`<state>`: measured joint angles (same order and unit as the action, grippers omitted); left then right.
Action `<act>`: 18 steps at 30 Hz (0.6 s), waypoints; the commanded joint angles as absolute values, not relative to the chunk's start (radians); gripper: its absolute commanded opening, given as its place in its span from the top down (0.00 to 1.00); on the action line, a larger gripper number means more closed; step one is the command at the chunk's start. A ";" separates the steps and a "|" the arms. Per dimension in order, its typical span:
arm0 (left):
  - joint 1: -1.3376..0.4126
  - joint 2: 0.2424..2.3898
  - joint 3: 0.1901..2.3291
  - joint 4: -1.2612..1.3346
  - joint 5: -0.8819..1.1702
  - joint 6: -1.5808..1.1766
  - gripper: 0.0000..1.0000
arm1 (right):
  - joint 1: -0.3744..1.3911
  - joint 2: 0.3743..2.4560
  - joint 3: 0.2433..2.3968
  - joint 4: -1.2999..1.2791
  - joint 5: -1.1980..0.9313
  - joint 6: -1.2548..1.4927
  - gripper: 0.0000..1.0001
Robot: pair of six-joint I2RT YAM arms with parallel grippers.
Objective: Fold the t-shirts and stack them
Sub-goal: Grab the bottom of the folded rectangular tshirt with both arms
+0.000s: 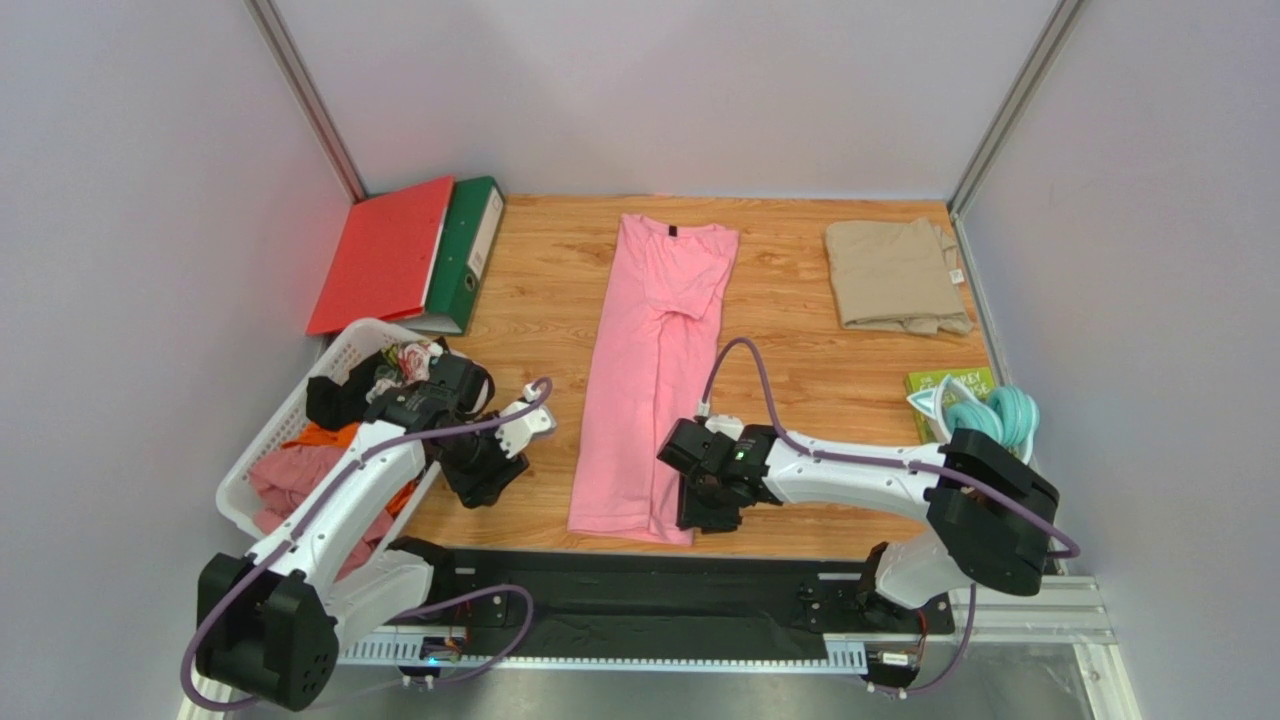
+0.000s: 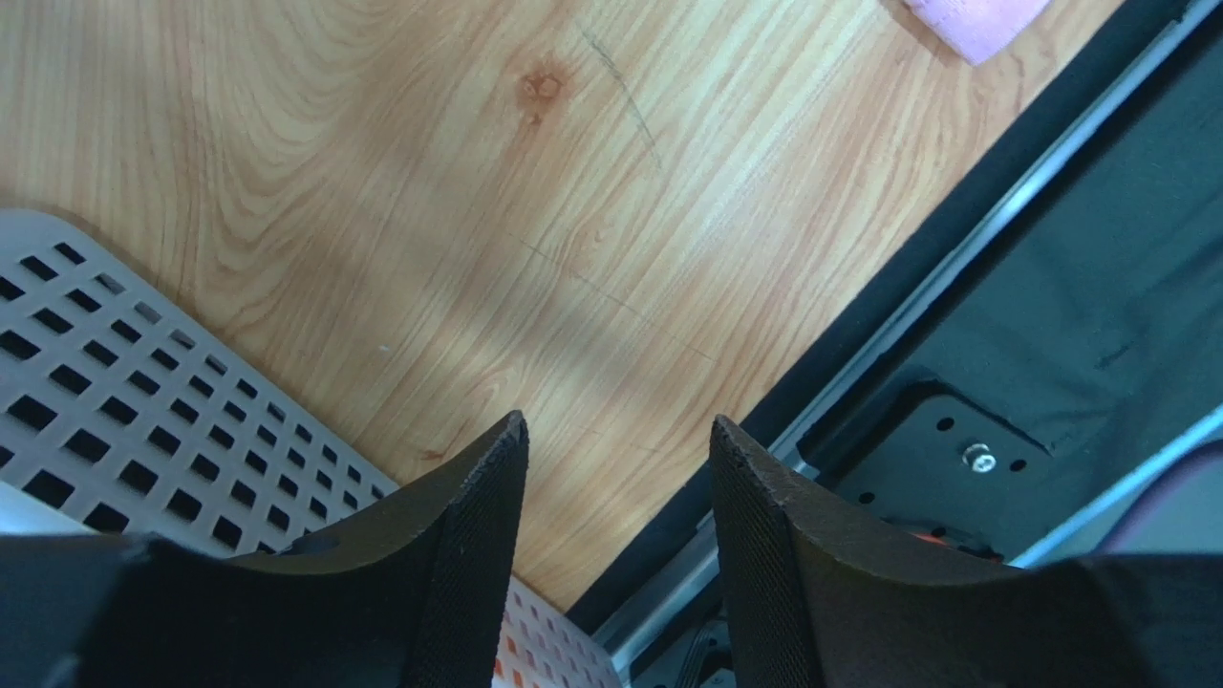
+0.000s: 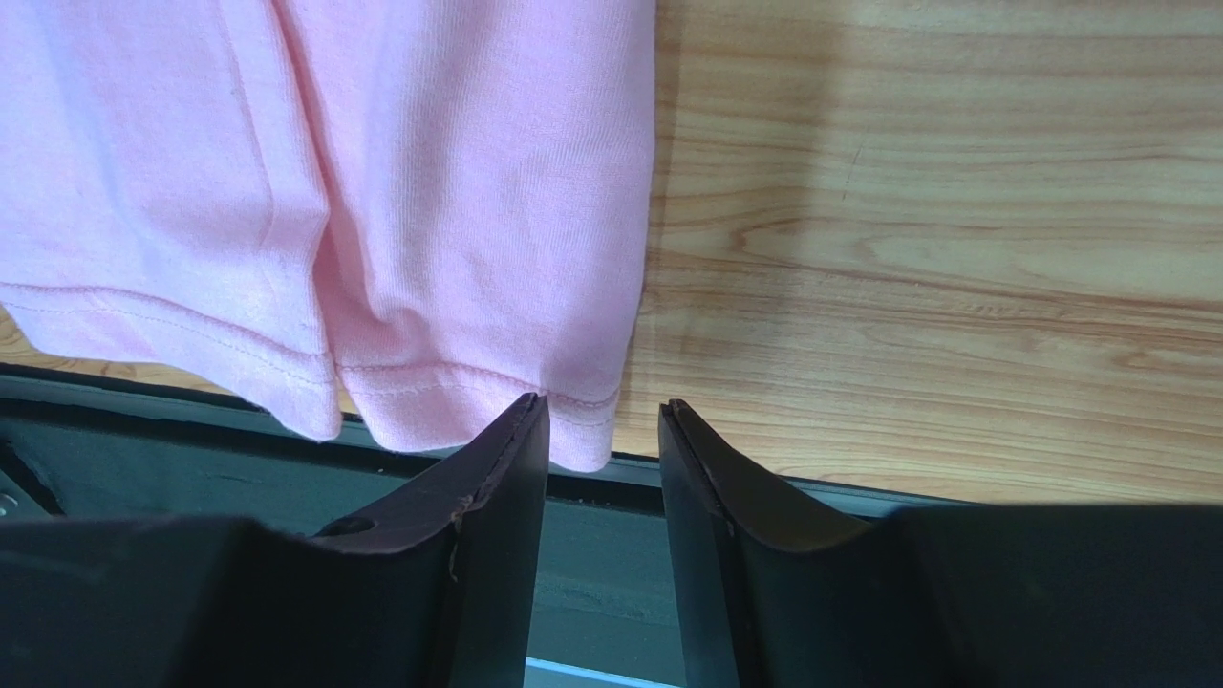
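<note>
The light pink t-shirt lies folded lengthwise as a long strip down the middle of the table, its neck label at the far end. Its near right hem corner hangs slightly over the table's near edge. My right gripper stands open right at that corner, with the hem just beyond its fingertips and nothing pinched. The khaki-beige t-shirt sits folded at the back right. My left gripper is open and empty over bare wood beside the basket; the pink shirt's other near corner shows far off.
A white perforated basket holding clothes stands at the left. Red and green binders lie at the back left. A teal object rests on a green book at the right edge. A black mat runs along the near rail.
</note>
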<state>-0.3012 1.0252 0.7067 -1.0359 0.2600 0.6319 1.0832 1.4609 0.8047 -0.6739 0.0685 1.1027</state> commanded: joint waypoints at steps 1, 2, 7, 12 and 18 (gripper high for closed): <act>-0.362 1.047 0.701 -0.913 0.261 0.620 0.45 | 1.080 1.491 0.821 -0.627 0.061 1.111 0.60; -0.386 1.060 0.698 -0.901 0.256 0.589 0.46 | 1.080 1.493 0.821 -0.623 0.055 1.111 0.60; -0.556 1.137 0.767 -0.890 0.264 0.494 0.46 | 1.080 1.499 0.816 -0.614 0.054 1.117 0.60; -0.598 1.201 0.831 -0.908 0.299 0.466 0.46 | 1.080 1.497 0.813 -0.614 0.060 1.118 0.60; -0.600 1.307 0.916 -0.887 0.385 0.413 0.46 | 1.074 1.491 0.796 -0.609 0.066 1.124 0.60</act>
<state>-0.5941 1.2587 0.8551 -0.9154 0.2974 0.4786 1.0832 1.5002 0.8047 -0.6445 0.0505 1.1038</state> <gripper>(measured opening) 0.541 0.399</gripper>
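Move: The right hand's open fingers already straddle the folded shirt's bottom right corner, its middle roughly 1 cm back, 1 cm left and 2 cm below; the bottom left corner lies some 16 cm to that hand's left and 1 cm back. For the left hand, that bottom left corner is about 10 cm right, 5 cm back and 6 cm below. The laundry basket's middle stands about 20 cm to the left hand's left and 7 cm ahead, roughly level. The right fingers, still open around the bottom right corner, settle almost 1 cm lower and wait there; whether they press on the cloth can't be seen. Meanwhile the left hand swings about 8 cm right, away from the basket and towards the shirt's bottom left corner, dipping slightly and rising again, drifting a little forward late while turning some 10 degrees clockwise, fingers open and not yet touching the cloth. ##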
